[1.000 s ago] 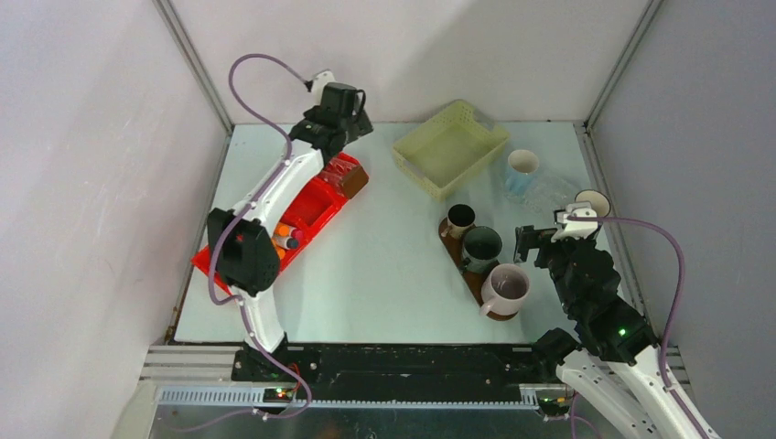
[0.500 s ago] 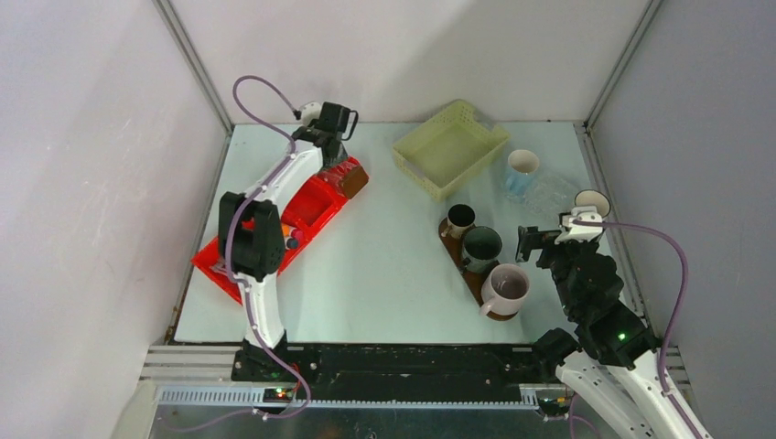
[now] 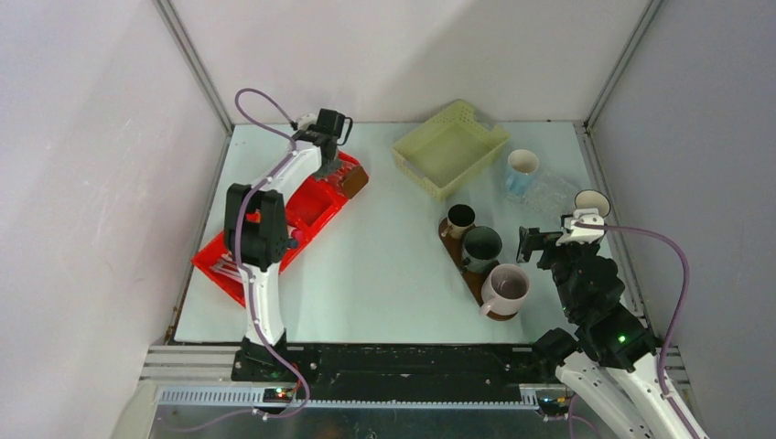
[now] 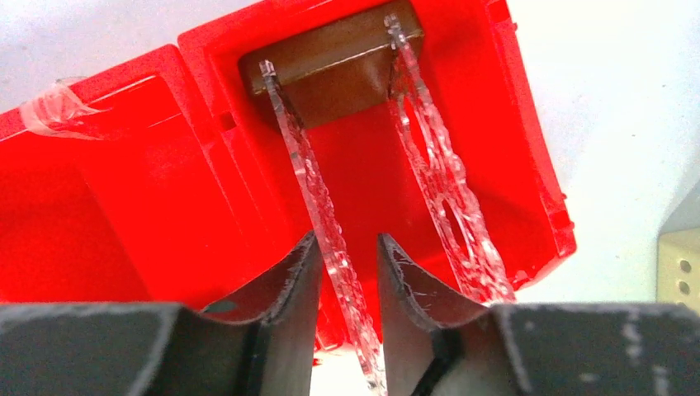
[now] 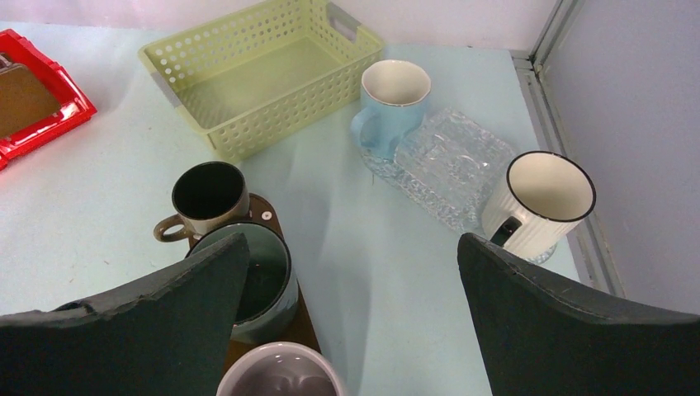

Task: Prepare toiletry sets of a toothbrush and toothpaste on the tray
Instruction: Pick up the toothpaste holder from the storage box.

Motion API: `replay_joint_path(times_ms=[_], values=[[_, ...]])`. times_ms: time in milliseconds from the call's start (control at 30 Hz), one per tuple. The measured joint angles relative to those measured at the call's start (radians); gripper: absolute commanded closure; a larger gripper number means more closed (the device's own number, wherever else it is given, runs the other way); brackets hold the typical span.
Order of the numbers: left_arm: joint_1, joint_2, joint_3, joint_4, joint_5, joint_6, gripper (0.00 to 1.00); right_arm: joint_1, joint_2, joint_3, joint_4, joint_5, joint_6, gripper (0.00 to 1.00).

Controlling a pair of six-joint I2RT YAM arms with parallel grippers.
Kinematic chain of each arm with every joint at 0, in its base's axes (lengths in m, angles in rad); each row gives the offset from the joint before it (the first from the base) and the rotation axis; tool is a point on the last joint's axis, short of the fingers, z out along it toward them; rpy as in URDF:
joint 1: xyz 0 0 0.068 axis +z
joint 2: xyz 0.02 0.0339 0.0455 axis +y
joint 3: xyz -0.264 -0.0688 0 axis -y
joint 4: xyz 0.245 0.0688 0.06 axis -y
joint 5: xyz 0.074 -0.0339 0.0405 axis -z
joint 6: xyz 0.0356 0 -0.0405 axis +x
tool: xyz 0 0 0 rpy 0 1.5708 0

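My left gripper [image 3: 336,170] [image 4: 348,243] reaches into the far compartment of the red bin [image 3: 274,229] [image 4: 148,206]. A clear ribbed plate [image 4: 318,190] stands on edge between its narrowed jaws. The plate touches the left finger, and a slim gap remains at the right one. Slim pale toothbrushes [image 3: 222,268] lie in the bin's near end. The left arm mostly hides the toothpaste. The dark oval tray [image 3: 450,245] [image 5: 307,326] carries a brown mug [image 3: 460,219] [image 5: 208,194], a green mug [image 3: 481,245] [image 5: 260,276] and a mauve mug [image 3: 506,285] [image 5: 281,375]. My right gripper [image 3: 540,245] [image 5: 351,247] hovers wide open beside the tray, holding nothing.
A second clear plate [image 4: 442,173] and a brown block [image 4: 330,74] share the bin's far compartment. A yellow mesh basket [image 3: 450,146] [image 5: 264,74] stands at the back. At the right sit a light blue mug [image 5: 392,103], a clear glass dish [image 5: 450,165] and a white ribbed mug [image 5: 541,202].
The left arm has dropped lower into the bin's far compartment. Its jaws have narrowed around the clear plate. The right arm has hardly moved.
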Motion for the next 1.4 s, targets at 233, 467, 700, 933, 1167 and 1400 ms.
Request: replay_joint_path(times_ms=[233, 467, 700, 933, 1167, 1400], values=[[0.014, 0.016, 0.000, 0.003, 0.029, -0.011, 0.89, -0.003, -0.009, -0.001, 0.000, 0.000, 0.000, 0.01], [0.018, -0.013, -0.023, -0.008, 0.042, -0.040, 1.00, -0.005, -0.016, -0.002, 0.004, -0.005, 0.000, 0.00], [0.021, -0.182, -0.164, 0.085, 0.091, -0.015, 1.00, -0.005, -0.017, -0.002, 0.015, -0.023, 0.014, 0.01], [0.024, -0.408, -0.325, 0.273, 0.185, 0.003, 1.00, -0.006, 0.053, 0.035, -0.002, -0.099, 0.057, 0.01], [0.024, -0.602, -0.558, 0.496, 0.321, -0.006, 1.00, -0.015, 0.202, 0.189, -0.023, -0.222, 0.129, 0.01], [0.008, -0.774, -0.749, 0.712, 0.452, -0.040, 1.00, -0.019, 0.327, 0.278, -0.023, -0.320, 0.268, 0.07]])
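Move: The left hand already has its half-open fingers either side of the clear left wall of the toothpaste holder, whose middle lies about 1 cm ahead, 4 cm right and 3 cm below it. The storage box's empty compartment is some 10 cm straight back; the orange tubes are about 20 cm back and 9 cm left; both lie roughly 5 cm lower. From the open, empty right hand, the holder is about 28 cm ahead, 47 cm left and 19 cm down. The left hand dips about 1 cm and closes on the holder's clear left wall, pinching it near mid-length, then lifts it some 16 cm up out of the storage box while drawing back about 8 cm and rightward about 6 cm, the fingers tipping up from steep to nearly level as the wrist rolls right side up and turns clockwise. Late on, the right hand, still wide open, sets off left towards the lifted holder, about 8 cm across and 5 cm up, rolling slightly and turning a little counter-clockwise. ##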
